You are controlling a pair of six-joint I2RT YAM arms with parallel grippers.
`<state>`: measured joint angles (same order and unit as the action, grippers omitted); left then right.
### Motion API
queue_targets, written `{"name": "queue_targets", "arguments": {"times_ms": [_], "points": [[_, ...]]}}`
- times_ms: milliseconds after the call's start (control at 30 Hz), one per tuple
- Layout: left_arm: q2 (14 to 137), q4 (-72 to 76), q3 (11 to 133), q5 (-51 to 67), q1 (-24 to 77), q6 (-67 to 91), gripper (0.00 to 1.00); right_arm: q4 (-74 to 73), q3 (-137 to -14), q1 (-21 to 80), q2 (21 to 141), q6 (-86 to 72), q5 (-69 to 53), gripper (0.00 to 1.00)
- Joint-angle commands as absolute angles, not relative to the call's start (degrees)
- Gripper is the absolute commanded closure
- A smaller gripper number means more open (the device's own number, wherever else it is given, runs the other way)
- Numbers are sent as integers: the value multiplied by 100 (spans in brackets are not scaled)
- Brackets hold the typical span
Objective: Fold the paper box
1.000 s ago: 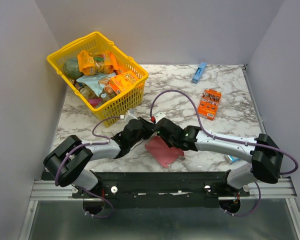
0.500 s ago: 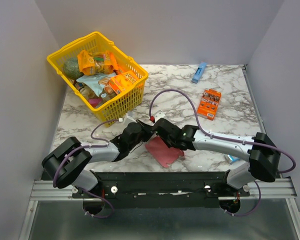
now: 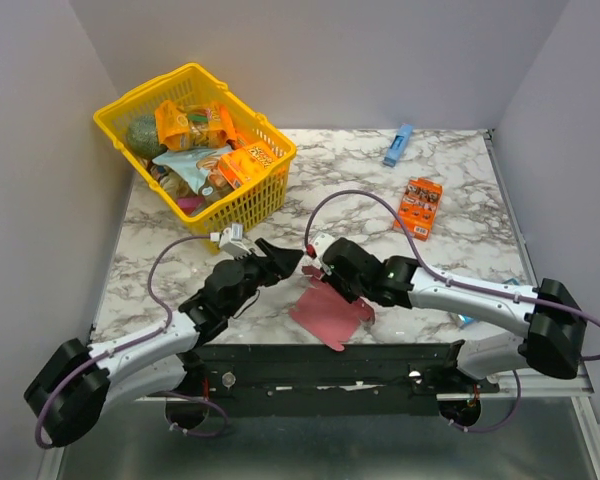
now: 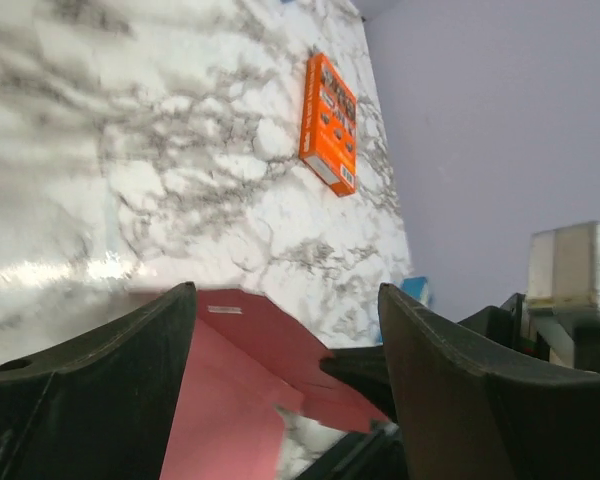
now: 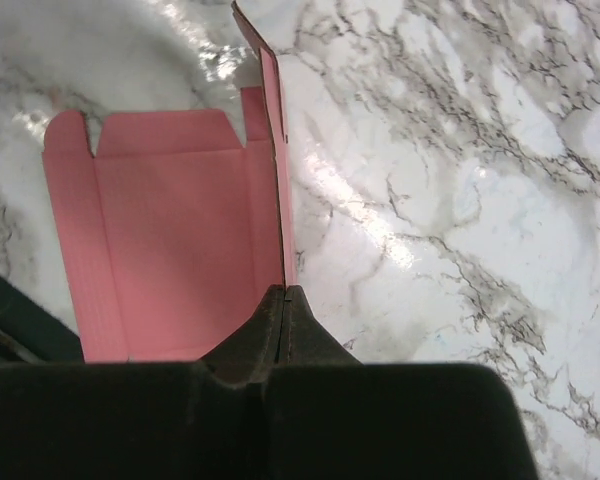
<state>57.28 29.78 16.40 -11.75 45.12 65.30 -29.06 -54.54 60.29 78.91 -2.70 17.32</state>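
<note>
The pink paper box lies partly unfolded near the table's front edge, one panel standing upright. My right gripper is shut on the lower edge of that upright panel, and the rest of the paper box lies flat to its left with small flaps at the far end. My left gripper is open just left of the right one, apart from the card. In the left wrist view the paper box shows low between the spread fingers of the left gripper.
A yellow basket full of snack packets stands at the back left. An orange printed box lies right of centre and a slim blue box at the back. The black rail runs along the near edge.
My left gripper let go, opened wide and pulled back to the left. The right gripper stayed shut and the pink box spread out, one panel raised.
</note>
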Motion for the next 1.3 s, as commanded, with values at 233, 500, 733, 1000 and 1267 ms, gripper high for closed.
{"name": "queue_targets", "arguments": {"times_ms": [233, 500, 733, 1000, 1267], "points": [[4369, 2092, 1503, 860, 4430, 1398, 14, -2891, -5396, 5977, 7330, 703, -394, 99], [4289, 2268, 1239, 1828, 4438, 1512, 19, -3392, -5581, 5924, 7330, 791, -738, 99], [4763, 2180, 1450, 2171, 4474, 1494, 33, -3454, -5642, 5906, 7365, 782, -756, 99], [4799, 2188, 1450, 2030, 4482, 1468, 39, -3498, -5686, 5898, 7462, 756, -800, 99], [4957, 2215, 1503, 2127, 4500, 1459, 57, -3524, -5739, 5906, 7506, 765, -800, 99]]}}
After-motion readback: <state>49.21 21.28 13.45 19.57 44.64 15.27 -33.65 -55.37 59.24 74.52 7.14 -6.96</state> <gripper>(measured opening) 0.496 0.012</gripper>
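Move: The raised wall of the paper box has its free left end about 1 cm back, 2 cm to the right and 5 cm below the open left hand. The box's floor panel lies some 12 cm back and 5 cm right of that hand, 8 cm down. For the right hand, already shut on the wall, the wall's left end is about 3 cm ahead and 5 cm left, the floor panel 8 cm straight back, and the table's front edge 13 cm straight back. The wall of the paper box stays pinched in the right fingers and is drawn about 6 cm back towards the table's front edge, slightly left, turning some 20 degrees counter-clockwise. The left hand rises briefly, then follows back about 8 cm and sinks, swinging its fingers clockwise to point mostly right and rolling its left side up; it partly closes, bringing its fingers astride the wall's left end. ##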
